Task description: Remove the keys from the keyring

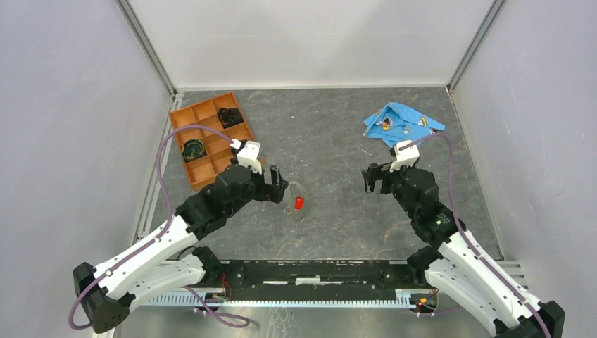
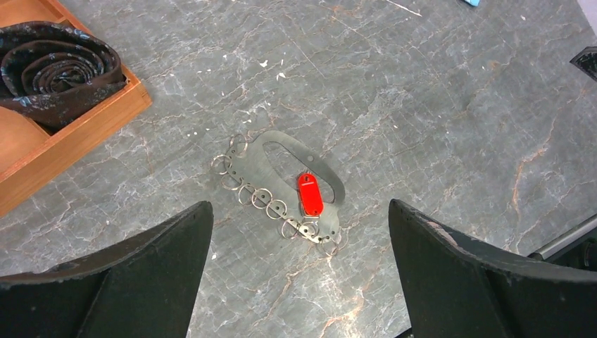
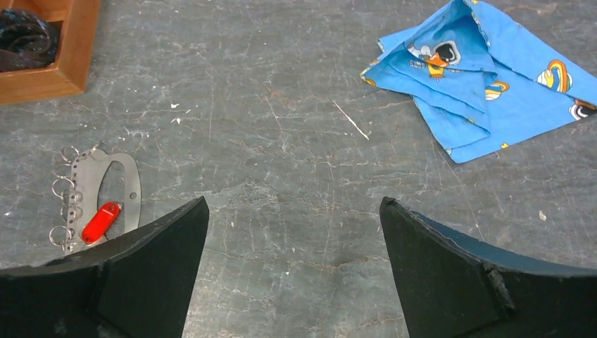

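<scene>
The red-headed key lies flat on a thin grey metal plate with an oval slot. Several small silvery wire keyrings hang in a row along the plate's edge. My left gripper is open and empty, hovering well above and short of the key, jaws wide on either side. In the top view the key lies just right of the left gripper. My right gripper is open and empty, well to the right; its wrist view shows the key and rings at the far left.
An orange compartment tray with dark rolled-up cloths stands at the back left, and its corner shows in the left wrist view. A crumpled blue printed cloth lies at the back right. Walls enclose the grey table.
</scene>
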Available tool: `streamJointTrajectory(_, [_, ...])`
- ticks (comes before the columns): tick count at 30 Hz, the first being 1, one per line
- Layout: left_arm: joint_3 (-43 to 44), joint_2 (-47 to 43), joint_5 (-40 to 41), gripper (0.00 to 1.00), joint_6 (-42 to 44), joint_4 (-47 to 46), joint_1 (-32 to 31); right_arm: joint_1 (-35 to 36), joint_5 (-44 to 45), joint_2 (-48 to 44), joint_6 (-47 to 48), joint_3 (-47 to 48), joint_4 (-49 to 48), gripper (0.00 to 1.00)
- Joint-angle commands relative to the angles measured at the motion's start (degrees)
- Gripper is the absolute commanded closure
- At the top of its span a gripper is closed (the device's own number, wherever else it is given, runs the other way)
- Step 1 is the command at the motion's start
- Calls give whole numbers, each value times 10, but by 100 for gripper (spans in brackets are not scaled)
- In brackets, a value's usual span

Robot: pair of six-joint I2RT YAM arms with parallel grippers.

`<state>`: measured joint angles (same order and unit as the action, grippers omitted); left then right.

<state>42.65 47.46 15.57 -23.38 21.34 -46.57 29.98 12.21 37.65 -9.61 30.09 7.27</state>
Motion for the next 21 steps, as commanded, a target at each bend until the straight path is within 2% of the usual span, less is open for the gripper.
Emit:
streamJointTrajectory(1, [-5, -1, 34, 1, -33, 10, -9, 7, 30, 9, -18, -7, -2, 2])
streamJointTrajectory(6, [-16, 6, 44, 1, -67, 13, -14, 11, 32, 13, -25, -17, -4, 2])
streamJointTrajectory(14, [-81, 28, 74, 0, -145, -29, -16, 13, -1, 45, -42, -44, -37, 2])
streamJointTrajectory(21, [-146, 98, 81, 0, -213, -124, 0, 15, -52, 104, -64, -68, -84, 2])
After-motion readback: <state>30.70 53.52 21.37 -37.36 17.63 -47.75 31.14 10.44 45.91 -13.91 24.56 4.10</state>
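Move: The keyring plate lies on the table roughly 4 cm ahead and 3 cm to the right of the left hand, some 18 cm below it; its red tag is about 2 cm nearer the base and 2 cm farther right. The wooden tray's middle is about 19 cm ahead and 21 cm left of that hand. From the right hand the keyring is roughly 21 cm to the left, level fore and aft, 18 cm below, and the blue cloth 23 cm ahead and 13 cm right. Both open hands sink towards the keyring, left about 10 cm, right about 7 cm, their fingers tipping down. ##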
